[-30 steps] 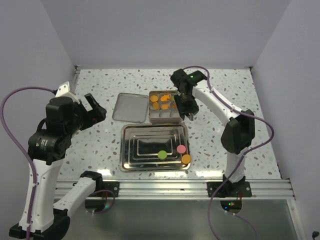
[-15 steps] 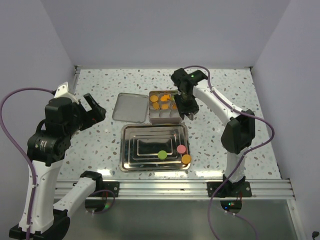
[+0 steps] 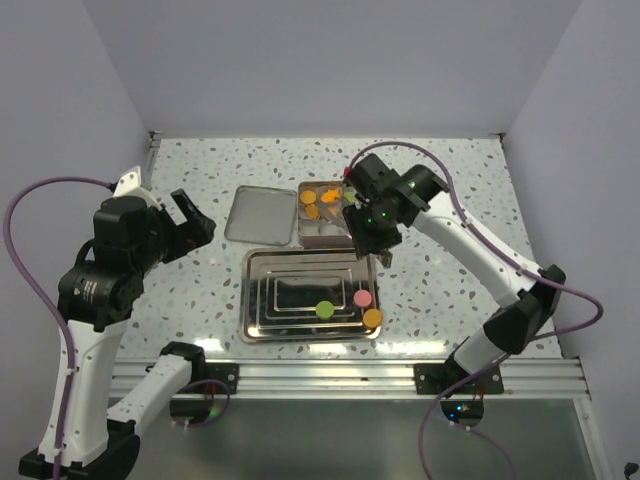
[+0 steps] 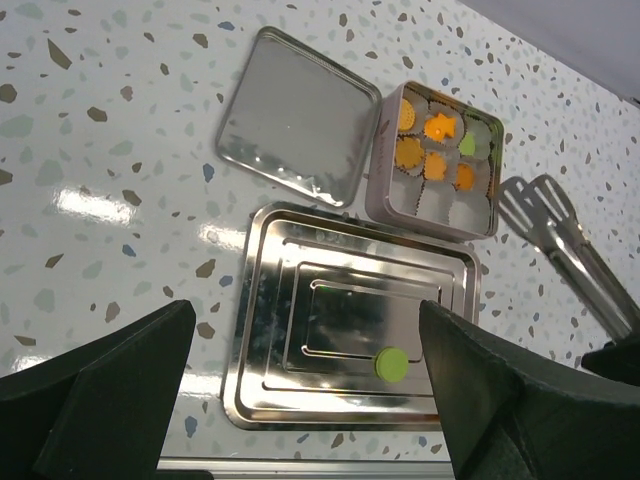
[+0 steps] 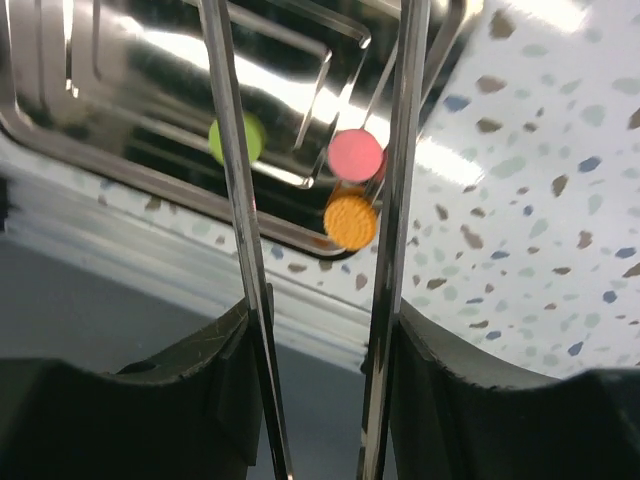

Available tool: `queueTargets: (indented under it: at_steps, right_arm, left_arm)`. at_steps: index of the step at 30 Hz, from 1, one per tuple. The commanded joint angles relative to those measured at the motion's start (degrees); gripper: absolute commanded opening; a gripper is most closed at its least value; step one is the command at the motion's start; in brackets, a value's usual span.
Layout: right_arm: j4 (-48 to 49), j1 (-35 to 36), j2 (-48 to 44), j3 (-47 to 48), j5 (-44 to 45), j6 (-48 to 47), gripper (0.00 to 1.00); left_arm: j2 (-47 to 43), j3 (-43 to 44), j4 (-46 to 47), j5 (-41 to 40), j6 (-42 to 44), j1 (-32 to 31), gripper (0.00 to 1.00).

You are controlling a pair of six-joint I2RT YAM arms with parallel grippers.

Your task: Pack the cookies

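Observation:
Three cookies lie on the steel tray (image 3: 290, 290): a green disc (image 3: 324, 309), a pink one (image 3: 362, 297) and an orange one (image 3: 372, 318). Several orange cookies and a green one sit in paper cups in the square tin (image 3: 300, 225). My right gripper (image 3: 372, 228) hovers over the tray's far right corner, shut on metal tongs (image 5: 235, 200). The tong arms stand apart with nothing between them, framing the pink (image 5: 355, 154) and orange (image 5: 350, 220) cookies below. My left gripper (image 3: 190, 222) hangs open and high at the left, holding nothing.
The tin's flat lid (image 3: 262, 214) lies on the speckled table left of the tin, just beyond the tray. The aluminium rail (image 3: 330, 378) runs along the near edge. Walls close in the back and both sides.
My right arm has risen near the tin's right side, carrying the tongs up. The left arm has stayed still.

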Motion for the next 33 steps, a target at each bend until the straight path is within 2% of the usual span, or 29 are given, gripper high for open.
queueTargets:
  at_steps: [1,8,14,20,33]
  right_arm:
    - [-3.08,5.57,-6.4,-8.46,-3.65,3.84,0.48]
    - [2.63,19.7,-15.2,-23.95,-5.86,15.09,0.5]
    - [4.48,26.22,-16.17,-28.02,-5.95,19.67,0.52]
    - [3.96,29.57,-13.62,-28.46,-4.46,20.64,0.52]
    - [4.22,30.72,-7.39,-28.28,-3.49,18.89,0.52]
  left_arm:
    - [0.5,-1.07,2.51,2.24,-0.31,-0.22,1.0]
    - [1.2,-3.88,5.59,4.7,-0.39,-0.22,1.0]
    - [1.47,-5.29,7.44,5.23,-0.48,-0.22,1.0]
    - [1.12,-5.65,7.35,5.23,-0.48,-0.22,1.0]
    - [-0.11,-4.59,4.8,3.74,0.4,-0.22,1.0]
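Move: I grip the tongs in my right hand, their open tips still out over the cookie box. The green cookie on the tray lies about 8 cm back from that hand, 11 cm to its left and 20 cm below; the pink cookie is 5 cm back and 2 cm left, the orange cookie 10 cm back, neither left nor right. The box is 17 cm ahead, 9 cm left. From my left hand the green cookie is some 4 cm back, 24 cm right and far below. With my right hand I swing the held tongs straight back from over the box to the tray, about 20 cm, fast at first and sinking roughly 9 cm in all. I turn slightly counter-clockwise and tilt some 15 degrees so the tips dip, then slow and lower the open jaws around the green cookie without squeezing. My empty, wide-open left hand sinks a little off to the side. ##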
